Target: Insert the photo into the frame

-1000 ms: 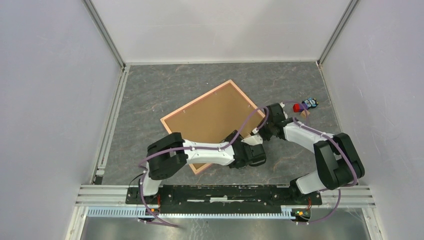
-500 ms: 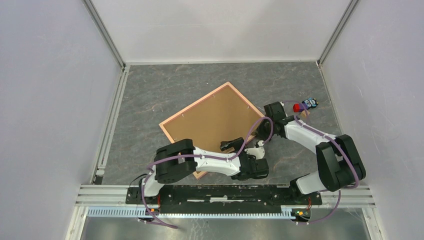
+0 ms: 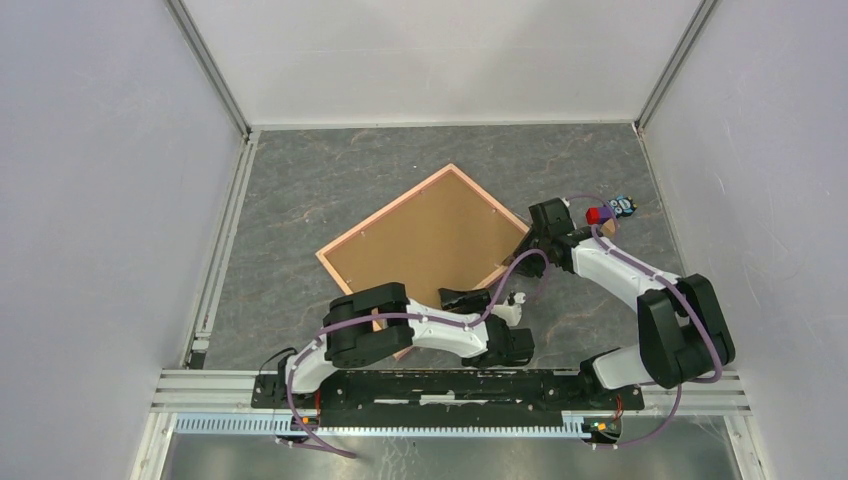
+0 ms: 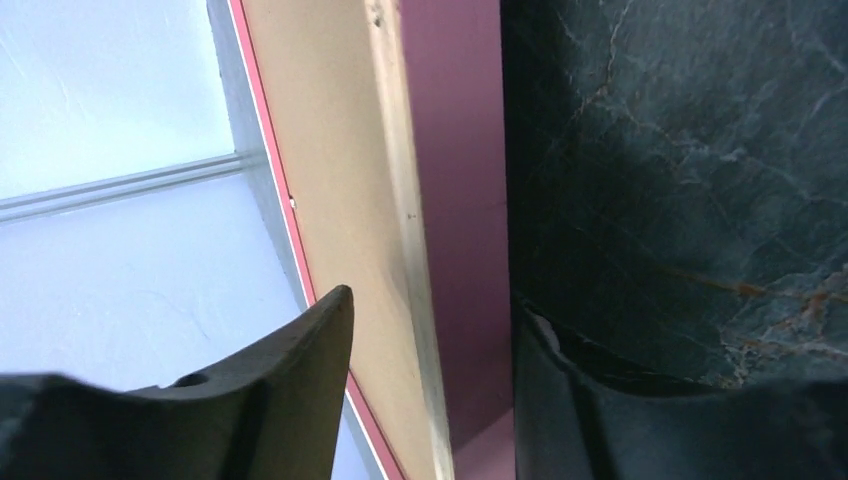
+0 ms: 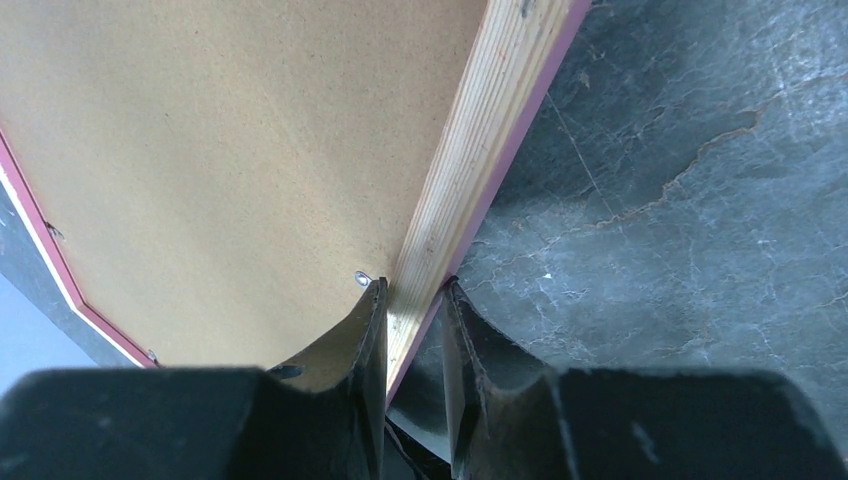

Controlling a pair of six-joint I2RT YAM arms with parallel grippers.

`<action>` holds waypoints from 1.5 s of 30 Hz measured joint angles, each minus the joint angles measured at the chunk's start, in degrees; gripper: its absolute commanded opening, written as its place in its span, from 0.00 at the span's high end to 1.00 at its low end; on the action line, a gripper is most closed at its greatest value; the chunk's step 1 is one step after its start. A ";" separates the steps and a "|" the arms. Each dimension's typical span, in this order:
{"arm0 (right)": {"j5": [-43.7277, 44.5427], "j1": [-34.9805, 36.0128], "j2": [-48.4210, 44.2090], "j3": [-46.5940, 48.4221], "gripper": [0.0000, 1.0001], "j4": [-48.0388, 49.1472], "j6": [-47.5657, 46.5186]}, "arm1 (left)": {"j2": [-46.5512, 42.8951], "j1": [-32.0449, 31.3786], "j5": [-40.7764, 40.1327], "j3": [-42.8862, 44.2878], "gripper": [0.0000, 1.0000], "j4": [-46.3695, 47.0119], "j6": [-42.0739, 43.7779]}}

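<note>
The frame (image 3: 420, 245) lies back up like a diamond mid-table, brown board with a pink edge. My right gripper (image 3: 527, 248) is at its right corner. In the right wrist view that gripper (image 5: 415, 285) is shut on the frame's wooden edge (image 5: 470, 170), which is raised above the table. My left gripper (image 3: 482, 297) is at the near-right edge. In the left wrist view it (image 4: 432, 300) is open and straddles the frame's edge (image 4: 400, 200), one finger on each side with gaps showing. The photo is hidden.
A small red block (image 3: 597, 215) and a blue-and-black object (image 3: 622, 206) lie just right of the right gripper. A metal rail (image 3: 222, 240) runs along the table's left side. White walls enclose the dark marbled table (image 3: 330, 170).
My left gripper has pulled back off the board to the frame's near-right edge and its jaws have narrowed around it. The frame has shifted slightly left. The right gripper stays shut on the frame.
</note>
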 measured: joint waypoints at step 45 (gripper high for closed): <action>21.33 -13.25 -1.68 10.60 0.02 17.97 -56.65 | -28.33 10.12 13.51 18.84 0.98 -24.81 4.46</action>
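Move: The frame's near long rim runs forward-right between the left fingers, about 1 cm to the left of the hand point and 1 cm below it; they aren't closed on it yet. From that hand, the frame's right corner is some 12 cm ahead and 12 right, its near corner 11 back and 12 left. The right fingers already pinch the same rim; from them, the right corner is about 6 cm ahead and 4 right, and the red cube 9 ahead, 15 right, 4 lower. The left fingers close on the frame's near long rim and pinch it, then haul it straight up about 20 cm, drifting roughly 5 cm left and rolling some 20 degrees late on. Once the left has hold, the right hand opens wide and comes free, swings up, forward and right past the corner by around 15 cm each way, its fingers tilting up, then sinks several centimetres over the open table near the red cube. ##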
